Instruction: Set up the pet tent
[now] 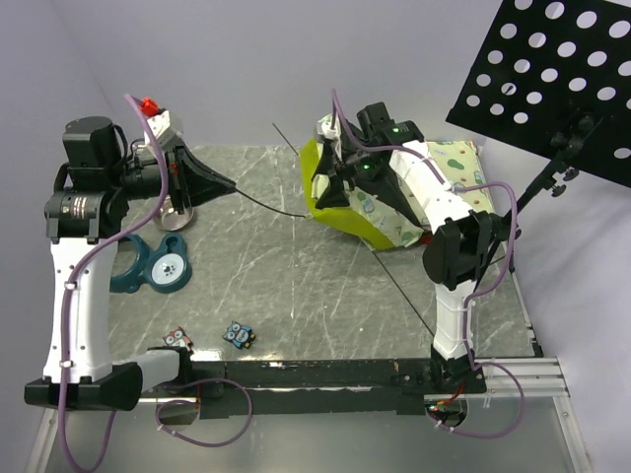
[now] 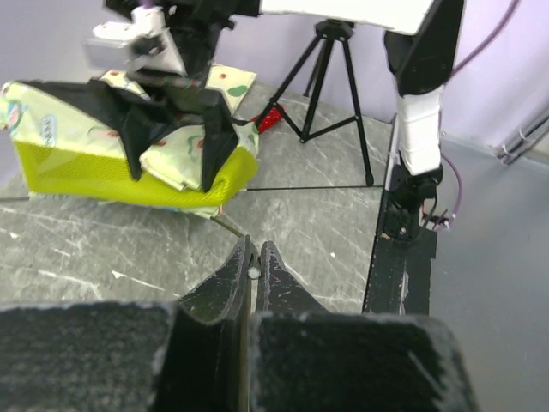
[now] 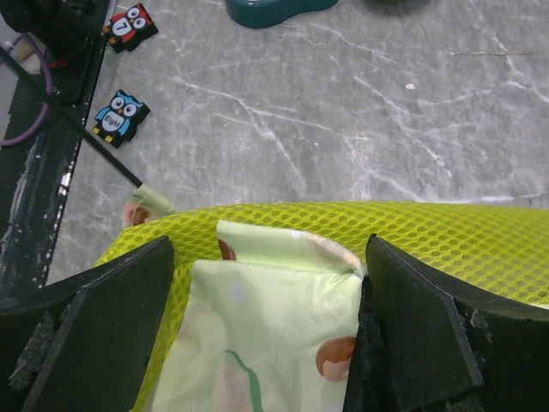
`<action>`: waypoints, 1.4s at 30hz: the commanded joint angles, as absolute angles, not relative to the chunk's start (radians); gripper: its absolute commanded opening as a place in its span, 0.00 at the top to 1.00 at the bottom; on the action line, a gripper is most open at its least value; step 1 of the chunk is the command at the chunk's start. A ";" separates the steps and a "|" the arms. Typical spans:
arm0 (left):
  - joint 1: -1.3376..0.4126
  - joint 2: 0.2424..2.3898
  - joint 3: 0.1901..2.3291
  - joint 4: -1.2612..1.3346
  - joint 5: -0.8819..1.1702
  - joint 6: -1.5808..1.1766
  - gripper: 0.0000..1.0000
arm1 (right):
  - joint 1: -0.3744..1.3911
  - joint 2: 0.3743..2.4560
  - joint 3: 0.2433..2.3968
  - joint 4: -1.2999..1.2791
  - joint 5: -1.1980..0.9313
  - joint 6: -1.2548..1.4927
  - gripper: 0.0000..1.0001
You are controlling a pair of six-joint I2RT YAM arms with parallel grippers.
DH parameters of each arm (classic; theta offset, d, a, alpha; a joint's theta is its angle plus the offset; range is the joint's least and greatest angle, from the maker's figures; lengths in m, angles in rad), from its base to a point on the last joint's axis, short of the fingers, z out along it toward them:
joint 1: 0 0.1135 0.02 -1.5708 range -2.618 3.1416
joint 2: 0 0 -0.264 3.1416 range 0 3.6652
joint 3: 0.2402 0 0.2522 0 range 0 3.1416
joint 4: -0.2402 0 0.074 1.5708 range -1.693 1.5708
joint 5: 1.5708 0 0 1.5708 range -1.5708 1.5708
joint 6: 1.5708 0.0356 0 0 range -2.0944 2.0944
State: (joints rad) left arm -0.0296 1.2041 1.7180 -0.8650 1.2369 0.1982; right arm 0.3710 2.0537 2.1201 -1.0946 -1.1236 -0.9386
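Note:
The pet tent (image 1: 380, 219) lies crumpled at the back right of the table, cream avocado-print fabric over lime mesh (image 3: 446, 232) with black sheet folds (image 2: 146, 120). My left gripper (image 1: 227, 185) is shut on the end of a thin pole (image 1: 271, 204) that runs right into the tent; its white tip (image 2: 254, 273) shows between the fingers (image 2: 283, 287). My right gripper (image 1: 333, 189) hangs over the tent's left end, open wide. A fold of printed fabric (image 3: 266, 318) lies between its fingers (image 3: 425, 330) and touches the right one. A second pole (image 3: 81, 137) enters a sleeve.
A flat printed mat (image 1: 458, 160) lies to the right of the tent. A black perforated panel (image 1: 552, 69) on a tripod stand (image 2: 330, 81) stands at the back right. A teal pet bowl (image 1: 158, 264) and two owl cards (image 1: 238, 335) (image 1: 177, 338) lie front left.

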 commanded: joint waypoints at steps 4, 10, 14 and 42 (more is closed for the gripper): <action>0.031 1.166 1.612 -0.664 1.310 0.018 0.99 | 0.318 2.002 2.143 -1.089 -1.190 -0.887 0.00; 0.032 1.167 1.601 -0.634 1.313 0.008 0.99 | 0.310 2.026 2.140 -1.106 -1.181 -0.887 0.02; 0.035 1.169 1.598 -0.612 1.293 0.008 0.99 | 0.307 2.045 2.158 -1.097 -1.184 -0.875 0.48; -0.103 1.273 1.379 0.388 1.163 -0.713 0.99 | 0.532 1.879 2.054 0.209 -1.138 0.377 1.00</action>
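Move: Almost between the right hand's open fingers is the fold of tent fabric, about 1 cm farther out and 1 cm to the right, at fingertip height; the middle of the lime mesh hangs some 8 cm below the hand, 3 cm back and 4 cm to the right. The left hand already holds the black pole's end, with that fold roughly 14 cm ahead, 19 cm right and 19 cm below, and the mesh 10 cm ahead, 22 cm right and 27 cm below. Easing about 2 cm to the right and slightly forward, the open right fingers shut on the fabric fold, then carry it up about 15 cm and some 10 cm left towards the left hand, fingertips tipping upward. Keeping its pinch on the pole's end, the left hand travels some 7 cm forward, then rises a little and swings right, bringing the pole to the lifted fabric. ##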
